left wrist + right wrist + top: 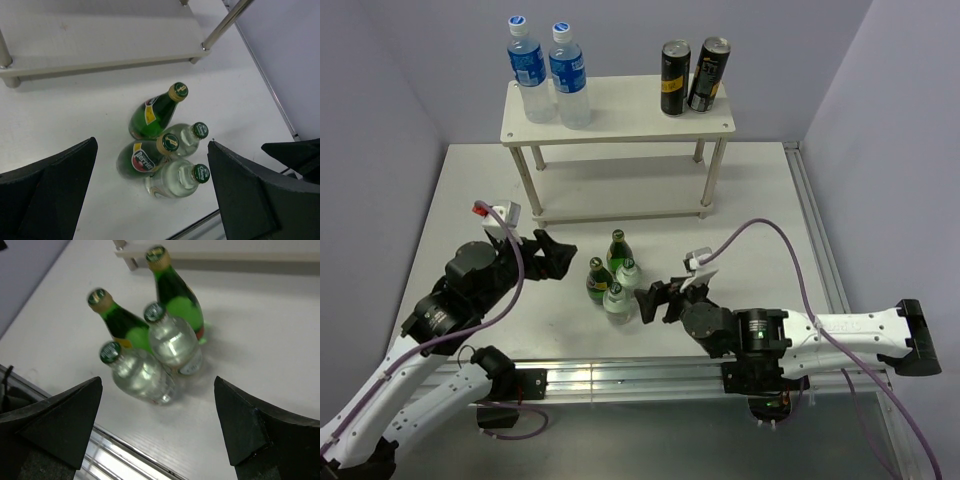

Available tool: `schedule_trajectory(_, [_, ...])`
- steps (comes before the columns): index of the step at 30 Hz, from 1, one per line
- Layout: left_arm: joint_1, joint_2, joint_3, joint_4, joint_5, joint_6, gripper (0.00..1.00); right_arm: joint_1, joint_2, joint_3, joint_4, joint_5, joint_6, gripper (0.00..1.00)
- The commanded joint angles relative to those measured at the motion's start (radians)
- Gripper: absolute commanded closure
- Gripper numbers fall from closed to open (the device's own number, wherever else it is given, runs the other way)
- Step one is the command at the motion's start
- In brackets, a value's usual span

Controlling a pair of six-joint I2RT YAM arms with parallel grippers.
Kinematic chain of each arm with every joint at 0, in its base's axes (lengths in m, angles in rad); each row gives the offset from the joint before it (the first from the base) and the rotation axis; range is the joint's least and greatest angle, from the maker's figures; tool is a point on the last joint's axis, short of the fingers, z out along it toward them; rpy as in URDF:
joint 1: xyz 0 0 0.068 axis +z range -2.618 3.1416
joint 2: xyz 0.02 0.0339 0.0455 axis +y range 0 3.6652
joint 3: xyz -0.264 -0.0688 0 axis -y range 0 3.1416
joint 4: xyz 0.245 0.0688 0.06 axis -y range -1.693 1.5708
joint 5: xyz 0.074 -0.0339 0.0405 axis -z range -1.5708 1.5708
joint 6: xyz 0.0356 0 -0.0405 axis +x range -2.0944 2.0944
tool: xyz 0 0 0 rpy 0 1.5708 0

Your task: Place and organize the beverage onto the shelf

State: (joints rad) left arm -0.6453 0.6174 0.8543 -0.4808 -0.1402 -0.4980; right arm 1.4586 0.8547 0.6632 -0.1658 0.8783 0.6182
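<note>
The cream-white shelf (620, 112) stands at the back of the table. Two clear plastic bottles with blue labels (548, 72) stand on the left of its top board. Two dark green glass bottles (616, 251) (149, 113) and two clear glass bottles with green caps (617, 302) (175, 178) stand upright in a tight cluster on the table in front of the shelf. My left gripper (560, 255) (152, 146) is open just left of the cluster and holds nothing. My right gripper (655, 302) (157, 382) is open just right of the cluster, the nearest clear bottle (141, 373) ahead of its jaws.
Two dark cans (690, 78) stand on the right of the shelf's top board. The lower board (100, 45) is bare where it shows. An aluminium rail (620, 380) runs along the table's near edge. Grey walls close in the left, back and right.
</note>
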Motion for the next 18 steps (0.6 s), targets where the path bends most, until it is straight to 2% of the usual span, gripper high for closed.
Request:
schedule_trajectory(1, [-0.04,-0.007,-0.038,-0.021,-0.062,-0.1,0.01,0.023,-0.061,-0.072,-0.078,0.062,0.146,0.0])
schedule_trajectory(5, [-0.096,-0.015,-0.073,0.051,-0.065,-0.178,0.01,0.057,-0.088,-0.112,-0.1,0.054,0.189,0.0])
schedule_trajectory(9, [-0.168,-0.042,-0.133,0.057,-0.215,-0.226,0.01,0.078,-0.079,-0.113,-0.119,0.067,0.21,0.0])
schedule_trajectory(18, [-0.254,-0.122,-0.391,0.257,-0.301,-0.304,0.03,0.095,-0.14,-0.137,-0.159,0.065,0.227,0.0])
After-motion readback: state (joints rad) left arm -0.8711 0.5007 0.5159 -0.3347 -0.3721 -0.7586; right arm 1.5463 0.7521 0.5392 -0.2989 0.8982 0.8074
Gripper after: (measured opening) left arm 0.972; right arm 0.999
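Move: The left hand goes for the left green bottle, about 6 cm ahead, 7 cm to its right and 19 cm below. From the same hand the rear green bottle is some 13 cm ahead and 11 right, the front clear bottle 1 ahead and 11 right, the rear clear bottle 8 ahead and 14 right, all about as low. From the right hand, the front clear bottle lies roughly 7 cm ahead, 8 left and 14 below, the rear clear bottle 14 ahead and 6 left. Down towards the left green bottle's height goes the left hand, touching nothing: it sinks about 9 cm while easing slightly back and right, wide open, its fingers dipping some 5 to 10 degrees. The open right hand first drops about 5 cm beside the clear bottles, then holds that height and draws back a couple of centimetres, having slipped slightly right early on. ##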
